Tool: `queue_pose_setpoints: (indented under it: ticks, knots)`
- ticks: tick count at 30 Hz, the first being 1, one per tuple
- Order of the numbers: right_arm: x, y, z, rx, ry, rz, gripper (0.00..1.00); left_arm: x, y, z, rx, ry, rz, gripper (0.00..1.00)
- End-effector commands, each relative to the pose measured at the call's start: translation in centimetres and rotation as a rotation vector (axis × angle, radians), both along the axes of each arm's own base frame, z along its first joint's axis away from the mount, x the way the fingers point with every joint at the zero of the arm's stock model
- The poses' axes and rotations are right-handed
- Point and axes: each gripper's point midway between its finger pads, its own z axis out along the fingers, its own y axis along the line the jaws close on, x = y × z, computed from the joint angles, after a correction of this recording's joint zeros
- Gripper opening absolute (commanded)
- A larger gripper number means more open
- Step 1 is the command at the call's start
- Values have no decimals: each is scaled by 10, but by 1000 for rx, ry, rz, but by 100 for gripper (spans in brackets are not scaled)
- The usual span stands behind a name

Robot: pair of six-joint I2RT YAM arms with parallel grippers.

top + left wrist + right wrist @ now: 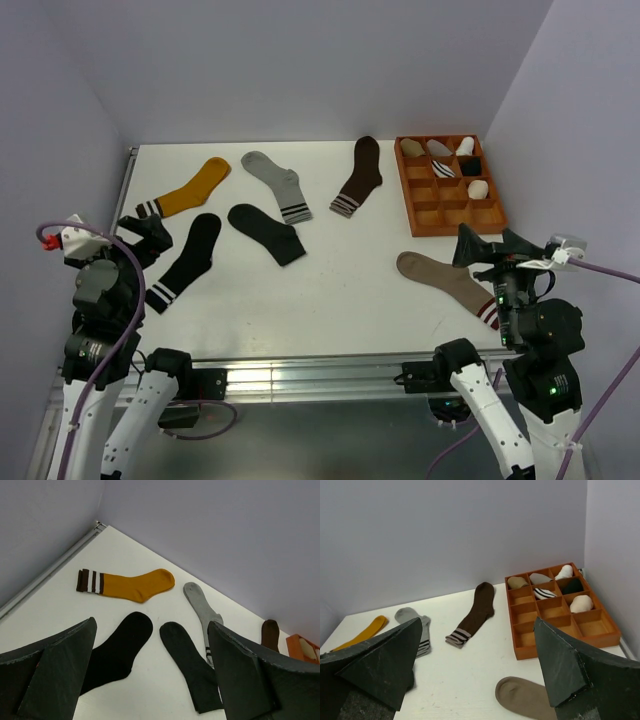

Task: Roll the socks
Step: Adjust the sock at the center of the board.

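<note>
Six socks lie flat on the white table. The plain charcoal sock (265, 232) (192, 665) is left of centre. Beside it on the left lies the black sock (188, 260) (117, 650), its white cuff stripes toward the near edge. The taupe sock (450, 283) (525, 697) with a maroon-and-white cuff lies at the near right. My left gripper (145, 232) (152, 625) hangs open over the table's left edge, next to the black sock. My right gripper (490, 248) (477, 622) is open above the taupe sock. Neither holds anything.
A mustard sock (195, 187), a light grey striped-cuff sock (278, 185) and a dark brown sock (360, 175) lie across the back. An orange compartment tray (403, 190) (560, 647) with several rolled socks stands at the back right. Walls close in on both sides.
</note>
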Motion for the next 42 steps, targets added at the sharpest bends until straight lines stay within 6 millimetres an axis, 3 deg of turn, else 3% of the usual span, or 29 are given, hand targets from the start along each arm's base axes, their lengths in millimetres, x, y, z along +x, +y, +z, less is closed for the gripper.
queue_pose_setpoints:
  ticks: [1,4,8,14,17,18,19,21,26,28,29,30,32,33,35,37,40,42]
  knots:
    - [6,12,5,16,-5,57,100,10,-12,-6,7,24,-58,99]
    - [16,25,-6,49,43,108,100,16,-19,-15,46,69,-101,99]
    - [35,65,-25,67,153,286,100,31,-35,-36,37,145,-173,99]
    - [78,125,-83,108,406,493,100,51,-65,-73,47,249,-325,100]
    - [107,142,-107,45,465,458,100,58,-69,-91,51,315,-338,99]
    - [105,162,-113,1,484,503,100,59,-68,-94,51,321,-332,99]
    - [119,172,-137,-62,554,487,100,61,-68,-102,45,339,-324,99]
    - [126,196,-141,-124,579,533,97,62,-67,-111,42,350,-320,99]
    - [163,249,-197,-316,699,607,78,61,-62,-115,71,349,-306,99]
    - [165,271,-209,-388,719,651,72,59,-61,-117,73,353,-305,99]
    - [173,283,-206,-406,710,658,69,60,-62,-116,74,348,-306,99]
    - [176,293,-227,-447,748,672,63,60,-61,-116,74,347,-303,99]
    - [179,319,-229,-466,739,723,58,60,-59,-114,79,343,-295,99]
    - [182,328,-248,-491,771,736,56,60,-60,-113,79,340,-296,99]
    - [188,345,-247,-502,758,755,52,60,-59,-113,78,338,-296,99]
    - [192,356,-269,-525,794,766,50,60,-59,-113,77,335,-298,99]
    - [195,372,-282,-518,811,788,47,61,-61,-115,77,342,-307,99]
    - [193,374,-302,-526,854,785,46,62,-63,-115,79,343,-317,99]
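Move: The dark green sock in the middle of the board lies about 40 cm to the right hand's left, some 23 cm ahead of it and 35 cm below. The grey striped sock is about 14 cm farther out than it; the dark brown sock is roughly 15 cm left of the right hand and 39 cm ahead. From the left hand the green sock lies some 18 cm ahead, 21 cm to the right and 30 cm below. The right hand sweeps some 36 cm left, 31 cm down and nearly 20 cm forward to the cuff end of the dark green sock, swinging its fingers from level to steeply down and round towards forward-left, and narrowing them from wide open to about half as they come close over the cuff, with contact not clear. Meanwhile the left hand, staying wide open, sinks about 13 cm and eases forward and right towards the same sock, tipping its fingers down and turning somewhat clockwise, then holds there well above the board. ##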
